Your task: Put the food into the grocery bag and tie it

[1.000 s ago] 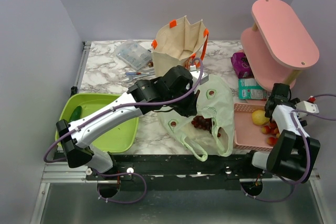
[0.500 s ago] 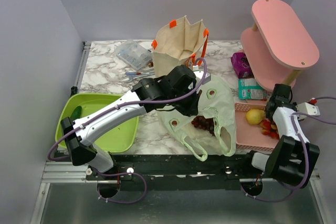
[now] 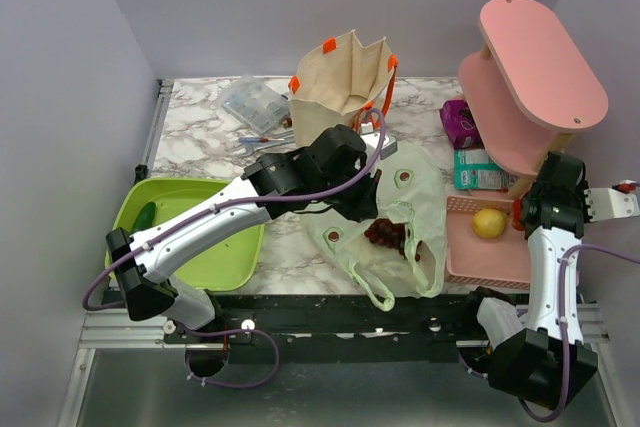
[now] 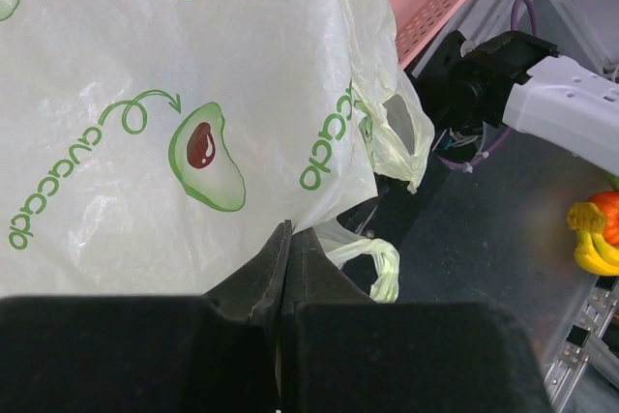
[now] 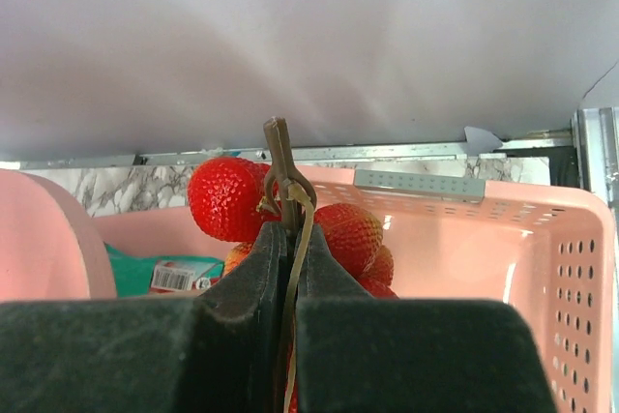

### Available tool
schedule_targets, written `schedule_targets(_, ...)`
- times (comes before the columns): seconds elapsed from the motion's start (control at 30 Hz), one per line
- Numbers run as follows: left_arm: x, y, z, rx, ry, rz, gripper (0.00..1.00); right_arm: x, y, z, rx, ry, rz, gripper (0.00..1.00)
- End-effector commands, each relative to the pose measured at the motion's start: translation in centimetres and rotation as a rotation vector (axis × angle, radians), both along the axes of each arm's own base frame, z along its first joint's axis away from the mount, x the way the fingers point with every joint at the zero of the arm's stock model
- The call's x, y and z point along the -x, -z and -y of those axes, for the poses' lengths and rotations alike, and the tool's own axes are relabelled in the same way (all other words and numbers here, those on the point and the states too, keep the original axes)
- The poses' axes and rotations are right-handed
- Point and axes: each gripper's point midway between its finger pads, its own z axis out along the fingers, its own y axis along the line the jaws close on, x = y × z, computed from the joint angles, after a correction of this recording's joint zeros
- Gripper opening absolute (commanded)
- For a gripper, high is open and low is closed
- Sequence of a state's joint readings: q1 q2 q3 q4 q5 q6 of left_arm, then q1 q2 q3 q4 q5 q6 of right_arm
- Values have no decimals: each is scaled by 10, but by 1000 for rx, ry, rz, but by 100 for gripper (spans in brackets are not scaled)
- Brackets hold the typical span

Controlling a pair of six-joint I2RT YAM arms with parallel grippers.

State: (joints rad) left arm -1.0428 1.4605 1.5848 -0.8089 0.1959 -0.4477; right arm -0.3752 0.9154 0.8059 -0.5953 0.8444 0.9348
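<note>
The grocery bag [image 3: 415,187], light green with avocado prints [image 4: 205,154], lies open at the table's middle. My left gripper [image 3: 370,207] is shut on its edge [image 4: 288,231], with a handle loop [image 4: 375,263] hanging just beyond. Dark red grapes [image 3: 385,234] lie inside the bag. A yellow lemon [image 3: 489,222] sits in the pink basket [image 3: 480,262]. My right gripper [image 3: 524,213] is shut [image 5: 287,231] on the stem of a bunch of red lychees [image 5: 227,198], held above the basket [image 5: 484,258].
A stiff beige tote [image 3: 345,77] stands behind the bag. A green tray [image 3: 190,242] holding a dark green vegetable [image 3: 146,213] sits at left. A pink two-tier shelf [image 3: 535,67], purple [image 3: 460,122] and teal [image 3: 475,169] packets stand at right; a clear box [image 3: 255,102] at the back.
My right gripper has shut on the lychees' stem and lifted the bunch out of the basket as the arm rose. The left gripper keeps hold of the bag, hardly moved.
</note>
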Motion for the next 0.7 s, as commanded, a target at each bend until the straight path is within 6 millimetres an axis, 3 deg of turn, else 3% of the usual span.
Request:
schedule_targets(0.0,4,-9,3,55,6,5,0,-1,-19,-8,-35,-46,9,1)
schedule_targets(0.27,2,-19,5,76,-5,8,0,-19,-18,-37,-160,-171,72,1)
schedule_targets(0.47,0,-19,10,85,-16,-2,0,-29,0,-61,-248,-275,80,1)
schedule_targets(0.67,1,-16,12,93,-14,-16,0,-58,-12,-93,-317,-492,155,1)
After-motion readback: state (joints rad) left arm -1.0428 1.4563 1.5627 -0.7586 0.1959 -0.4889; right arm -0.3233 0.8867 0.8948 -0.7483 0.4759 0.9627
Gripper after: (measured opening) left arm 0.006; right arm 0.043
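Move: The bunch of red fruit already hangs from the right fingers, bound for the grocery bag's mouth, roughly 34 cm to that hand's left, 2 cm back and 15 cm below. On the way, the lemon lies some 11 cm left, about level, 15 cm down. A teal packet sits about 13 cm ahead and 13 cm left, 17 cm down. From the left hand, the bag mouth lies about 5 cm right, 2 cm back, 15 cm below. The red fruit bunch, still pinched by its stem, is carried by the right hand about 6.5 cm left and 3.5 cm forward towards the bag, rising slightly before sinking back to its starting height. The wrist turns nearly 20 degrees counter-clockwise as the fingers tip some 15 degrees further down. The left hand stays put, keeping its pinch on the bag's rim. ##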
